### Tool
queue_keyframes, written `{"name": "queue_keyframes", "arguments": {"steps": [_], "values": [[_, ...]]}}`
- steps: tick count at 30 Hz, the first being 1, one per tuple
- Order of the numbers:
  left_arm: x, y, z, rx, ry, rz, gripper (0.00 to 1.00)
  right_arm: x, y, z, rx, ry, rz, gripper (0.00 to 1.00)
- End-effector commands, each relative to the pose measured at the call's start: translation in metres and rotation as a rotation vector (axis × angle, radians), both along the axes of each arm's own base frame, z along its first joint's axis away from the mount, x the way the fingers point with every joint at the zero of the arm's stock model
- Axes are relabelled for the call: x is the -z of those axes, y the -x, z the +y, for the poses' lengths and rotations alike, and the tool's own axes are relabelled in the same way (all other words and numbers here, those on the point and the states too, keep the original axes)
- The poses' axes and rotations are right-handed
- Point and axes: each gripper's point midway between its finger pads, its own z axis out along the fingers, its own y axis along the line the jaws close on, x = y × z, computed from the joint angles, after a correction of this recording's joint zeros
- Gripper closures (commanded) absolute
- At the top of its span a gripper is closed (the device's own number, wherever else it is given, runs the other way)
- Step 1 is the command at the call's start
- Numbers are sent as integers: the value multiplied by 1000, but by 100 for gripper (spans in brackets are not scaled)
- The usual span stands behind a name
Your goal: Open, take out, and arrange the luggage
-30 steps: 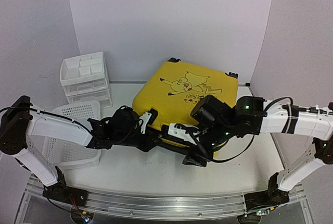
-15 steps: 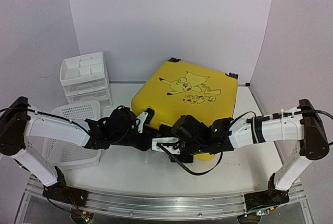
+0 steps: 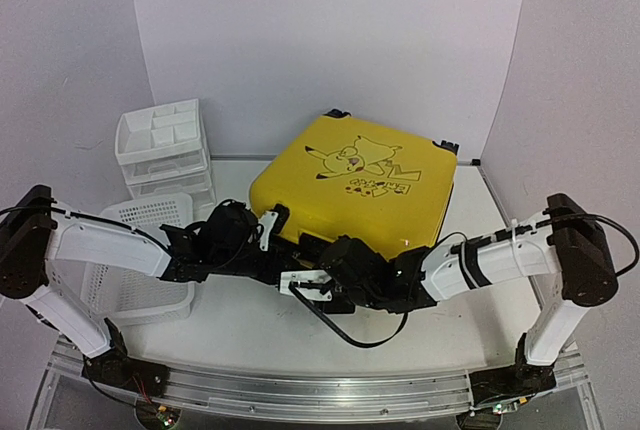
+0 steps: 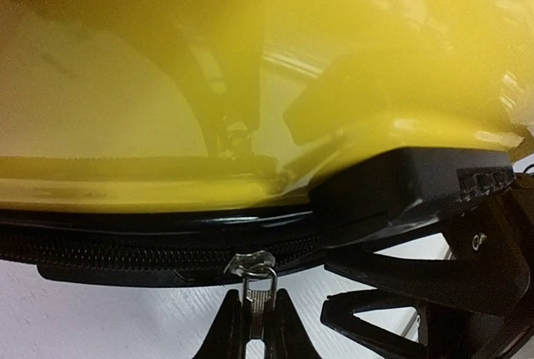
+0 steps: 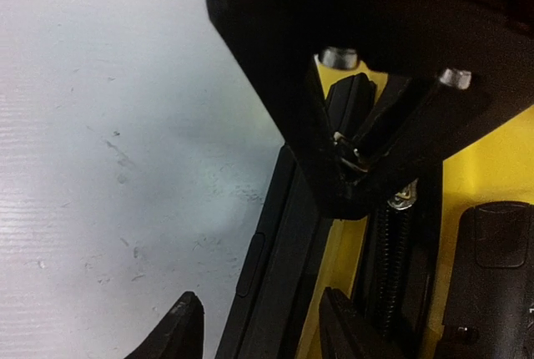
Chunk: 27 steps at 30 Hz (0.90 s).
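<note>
The yellow luggage (image 3: 350, 190) with its cartoon print lies flat mid-table, its black zipper band (image 4: 125, 246) along the near side. My left gripper (image 3: 272, 225) is at the near-left corner, shut on the silver zipper pull (image 4: 257, 284). My right gripper (image 3: 325, 255) sits low at the near edge, just right of the left one. In the right wrist view its jaws (image 5: 260, 330) straddle the luggage's black rim (image 5: 279, 275). One fingertip (image 5: 182, 326) hangs over bare table with a gap to the rim. The left gripper (image 5: 350, 154) shows just ahead.
A white mesh basket (image 3: 140, 250) stands at the left under my left arm. A white plastic drawer unit (image 3: 165, 150) is behind it by the wall. Purple-white walls close in the back and sides.
My right arm has swung down and left from above the luggage's near-right side to its near edge, jaws narrowing. The luggage's near edge shifted slightly. The left gripper keeps hold of the zipper pull.
</note>
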Motion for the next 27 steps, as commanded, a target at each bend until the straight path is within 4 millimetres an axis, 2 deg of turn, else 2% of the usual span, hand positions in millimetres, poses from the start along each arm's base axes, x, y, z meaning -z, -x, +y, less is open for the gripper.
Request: {"name": "queue_keyframes", "arguments": {"steps": [1, 4, 9, 14, 21, 25, 27], "values": [[-24, -7, 4, -39, 54, -12, 100, -5, -39, -14, 137, 6, -145, 55], [-24, -11, 7, -56, 59, -2, 100, -1, -46, -21, 170, 13, -147, 63], [-31, -17, 12, -78, 81, 3, 100, 13, -44, -33, 200, 82, -109, 70], [-38, -31, 32, -147, 98, 13, 100, 31, -41, -58, 249, 131, -72, 90], [-41, -57, 67, -251, 77, 20, 100, 43, -29, -105, 268, 245, 4, 94], [-38, -74, 92, -313, 31, 9, 100, 42, -20, -141, 327, 265, 98, 97], [-41, -83, 98, -320, 25, 0, 100, 40, -14, -152, 349, 246, 148, 98]]}}
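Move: The left fingers already hold the zipper pull; the front-left corner it is being drawn to lies about 9 cm ahead of that hand and 7 cm left, nearly level. The combination lock sits some 5 cm ahead and 5 cm right of it, slightly higher. The right hand's open fingers already straddle the black side handle, roughly 1 cm ahead and 1 cm below; from that hand, the zipper pull is about 4 cm ahead and 6 cm left, the lock 9 cm ahead and 1 cm left. Keeping its pinch on the zipper pull, the left hand drags it along the front seam towards the front-left corner, slowly and then faster, going about 6 cm left and 4 cm forward with a slight rise while the wrist turns a little counter-clockwise. The right hand edges forward a centimetre or two as its half-open fingers close on the black side handle, then draws the handle some 4 cm to the right against the left hand's pull. ##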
